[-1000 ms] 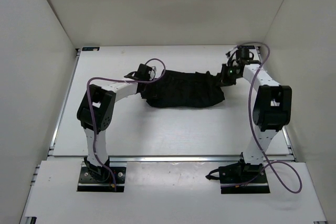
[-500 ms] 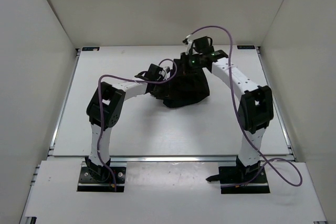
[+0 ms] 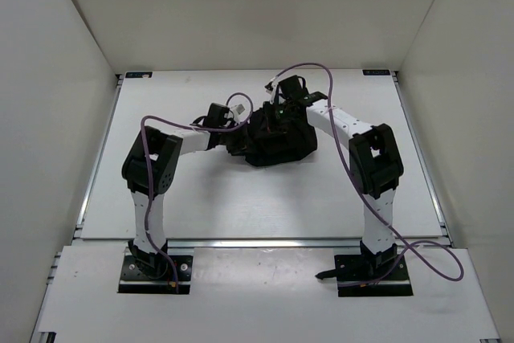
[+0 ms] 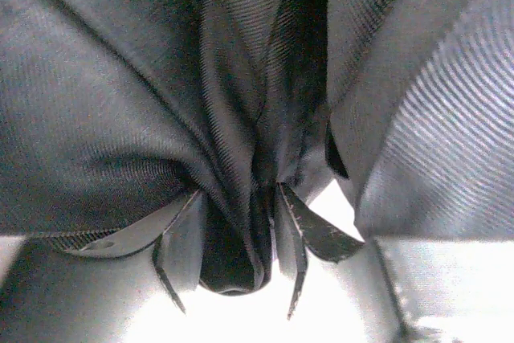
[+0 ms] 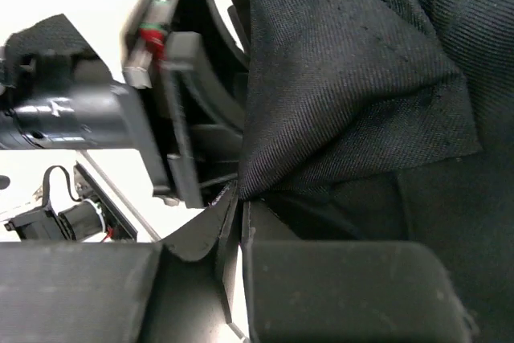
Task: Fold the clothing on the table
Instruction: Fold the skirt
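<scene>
The black clothing [image 3: 286,144] lies bunched in a narrow heap on the white table [image 3: 201,198], behind its middle. My left gripper [image 3: 238,136] reaches into the heap's left side. In the left wrist view a thick gather of pleated cloth [image 4: 233,247] sits between its two fingers [image 4: 294,238], and the left gripper [image 4: 239,198] is partly open around it. My right gripper [image 3: 274,121] is at the heap's top left, close to the left one. Seen from the right wrist, this gripper [image 5: 243,198] is shut on a folded edge of the clothing [image 5: 345,78].
The left arm's wrist [image 5: 173,78] stands right beside the right jaws. Purple cables [image 3: 309,70] loop above both arms. White enclosure walls [image 3: 48,118] border the table on three sides, with metal rails [image 3: 265,240] along its edges.
The right gripper has carried the clothing's right end leftward across to the left gripper. The garment went from a wide spread to a narrow doubled heap. The left gripper shifted slightly.
</scene>
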You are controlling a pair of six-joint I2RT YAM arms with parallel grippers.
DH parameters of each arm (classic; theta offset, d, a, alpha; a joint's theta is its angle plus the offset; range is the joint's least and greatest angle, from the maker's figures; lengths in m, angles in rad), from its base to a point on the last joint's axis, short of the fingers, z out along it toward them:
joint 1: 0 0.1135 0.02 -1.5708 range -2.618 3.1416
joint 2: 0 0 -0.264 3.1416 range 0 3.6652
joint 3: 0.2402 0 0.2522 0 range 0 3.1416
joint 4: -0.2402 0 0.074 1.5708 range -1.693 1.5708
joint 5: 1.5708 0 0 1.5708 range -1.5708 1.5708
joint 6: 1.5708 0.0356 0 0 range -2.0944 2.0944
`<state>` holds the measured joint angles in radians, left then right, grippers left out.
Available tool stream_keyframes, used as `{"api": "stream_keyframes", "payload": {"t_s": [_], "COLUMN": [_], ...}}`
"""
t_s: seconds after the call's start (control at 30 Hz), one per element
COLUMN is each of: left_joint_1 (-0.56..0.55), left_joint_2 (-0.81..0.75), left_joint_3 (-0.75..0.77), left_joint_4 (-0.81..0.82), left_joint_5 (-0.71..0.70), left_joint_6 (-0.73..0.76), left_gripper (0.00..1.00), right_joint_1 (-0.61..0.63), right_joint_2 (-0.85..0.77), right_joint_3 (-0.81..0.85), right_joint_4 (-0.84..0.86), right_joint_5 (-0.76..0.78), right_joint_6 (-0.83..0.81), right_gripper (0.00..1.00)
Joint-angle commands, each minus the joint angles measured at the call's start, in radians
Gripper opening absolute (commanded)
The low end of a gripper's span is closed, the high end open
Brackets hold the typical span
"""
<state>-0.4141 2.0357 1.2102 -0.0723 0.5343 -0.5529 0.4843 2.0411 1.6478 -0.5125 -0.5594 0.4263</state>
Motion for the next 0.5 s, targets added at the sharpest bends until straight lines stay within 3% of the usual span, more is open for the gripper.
{"api": "stream_keyframes", "payload": {"t_s": [0.0,0.1,0.3,0.47], "left_joint_1": [0.034,0.055,0.043,0.051], "left_joint_2": [-0.061,-0.094,-0.058,-0.057], "left_joint_3": [-0.089,-0.161,-0.129,-0.176], "left_joint_4": [0.046,0.142,0.103,0.163], "left_joint_5": [0.038,0.078,0.096,0.092], "left_joint_6": [-0.044,-0.097,-0.090,-0.131], "left_gripper": [0.50,0.51,0.49,0.48], "right_joint_1": [0.017,0.030,0.069,0.108], "right_joint_2": [0.004,0.024,0.060,0.047], "right_joint_3": [0.001,0.026,0.171,0.244], "right_joint_4": [0.066,0.068,0.059,0.022], "right_joint_5": [-0.039,-0.047,-0.062,-0.036], "right_joint_6": [0.022,0.032,0.065,0.063], "right_gripper": [0.01,0.00,0.00,0.00]}}
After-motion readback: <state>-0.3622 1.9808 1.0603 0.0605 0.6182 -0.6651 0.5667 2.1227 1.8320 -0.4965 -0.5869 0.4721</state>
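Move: The right hand already has a pinched edge of the skirt up in the air. The skirt's left end lies about 10 cm to its left, 1 cm nearer the base and roughly 11 cm below. The right end lies some 13 cm to its right and 1 cm farther out, and the near edge 8 cm back from straight below, both about as low. The left hand is down at that left end, the cloth between its half-open fingers. Still pinching the skirt's edge with shut fingers, the right hand carries it left above the skirt by about 6 cm, slowly and level to begin with, then faster and climbing some 3 cm. The left hand keeps low with the bunched cloth between its half-open fingers, easing about 1.5 cm back and 1.5 cm left. ##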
